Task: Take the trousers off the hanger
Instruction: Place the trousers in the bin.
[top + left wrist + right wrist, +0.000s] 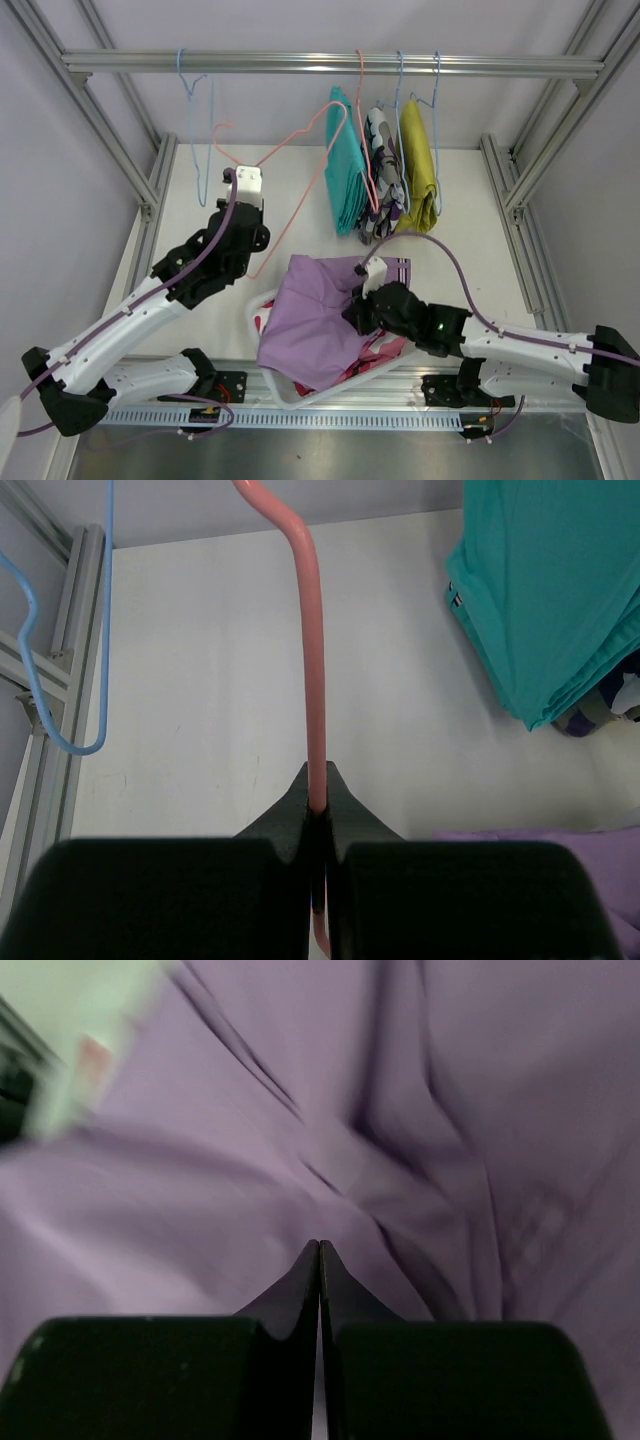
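Observation:
An empty pink hanger [300,140] is held slantwise over the table, and my left gripper [248,180] is shut on its wire. In the left wrist view the pink hanger [313,680] runs up from between the closed tips of that gripper [318,775]. The lilac trousers [310,320] lie crumpled across a white basket [262,300], over a red-and-white patterned pair [382,350]. My right gripper [357,310] is shut just above the lilac cloth [400,1110]; nothing shows between its tips [319,1245]. Teal [345,170], camouflage [385,175] and mustard [418,165] pairs hang on hangers from the rail [250,62].
An empty blue hanger [195,120] hangs at the rail's left and shows as the blue hanger [40,650] in the left wrist view, with the teal trousers [550,590] at upper right. Aluminium frame posts [150,190] flank the white table on both sides.

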Tool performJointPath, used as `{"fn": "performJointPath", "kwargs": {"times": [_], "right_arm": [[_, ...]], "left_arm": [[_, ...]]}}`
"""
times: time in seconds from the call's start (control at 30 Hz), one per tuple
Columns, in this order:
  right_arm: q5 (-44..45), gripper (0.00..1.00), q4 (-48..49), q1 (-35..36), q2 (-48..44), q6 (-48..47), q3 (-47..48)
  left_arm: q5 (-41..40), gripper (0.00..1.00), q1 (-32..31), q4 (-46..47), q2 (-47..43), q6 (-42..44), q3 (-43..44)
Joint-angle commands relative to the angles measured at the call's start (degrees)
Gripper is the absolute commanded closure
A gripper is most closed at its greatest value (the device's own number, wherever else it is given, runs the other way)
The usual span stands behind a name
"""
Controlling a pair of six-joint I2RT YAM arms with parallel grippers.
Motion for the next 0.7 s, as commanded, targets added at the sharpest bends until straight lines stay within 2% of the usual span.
{"fn": "performJointPath", "kwargs": {"times": [0.0, 0.1, 0.23, 0.3, 0.37, 0.4, 0.47, 0.5, 0.6, 0.67], "right_arm": [[0.0, 1.0, 6.7, 0.4, -2.0, 6.9, -10.1], [0.5, 1.0, 9.5, 0.4, -1.6, 8.9, -14.2], [1.5, 0.97, 2.6, 0.7, -2.4, 6.5, -8.2], [2.4, 0.87, -3.0, 1.0, -3.0, 3.8, -3.6], [4.3, 0.84, -6.6, 2.0, -3.5, 2.2, 4.9], [4.9, 0.75, -9.3, 2.3, -3.5, 1.4, 7.9], [6.0, 0.66, -11.5, 2.6, -2.8, -1.4, 16.7], [7.4, 0.54, -12.7, 2.6, -2.5, -2.1, 19.4], [11.1, 0.46, -12.7, 2.5, -0.9, -5.7, 27.6], [12.4, 0.43, -12.3, 1.4, 0.1, -7.1, 31.9]], "left_arm": [[0.2, 0.99, -0.3, 0.7, -0.6, 0.1, 3.1], [0.2, 0.99, -0.5, 0.1, -0.2, 0.1, 3.4], [0.6, 0.99, -1.0, -0.3, 0.5, -0.2, 3.7], [0.3, 0.99, -1.1, -0.3, 0.6, -0.2, 3.7], [-0.1, 0.99, -1.5, -0.4, 0.6, -0.1, 3.8], [-0.1, 0.99, -1.6, -0.3, 0.3, -0.1, 3.6], [0.5, 0.99, -1.8, 0.1, -0.1, 0.1, 3.5], [0.9, 0.99, -1.8, 0.2, -0.4, 0.1, 3.5], [2.2, 0.99, -2.1, 0.6, -1.2, 0.2, 3.3], [2.6, 0.99, -2.5, 0.7, -1.7, 0.3, 3.3]]}}
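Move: My right hand has its shut fingers in the purple trousers, over the bin, whose middle lies about 4 cm back, 4 cm left and some 12 cm below. The purple trousers' middle is about 6 cm left and 8 cm below. The held pink hanger is roughly 12 cm ahead, 15 cm left and 12 cm higher. From my left hand the bin lies about 18 cm back, 19 cm right and 28 cm down. I push my right hand quickly down some 8 cm into the bin, drawing slightly right and back with the purple trousers, then open the fingers to a bit over half and let go of the cloth. Straight away I swing the hand up more than 25 cm off the bin, slightly left and forward, the fingertips tipping up. ##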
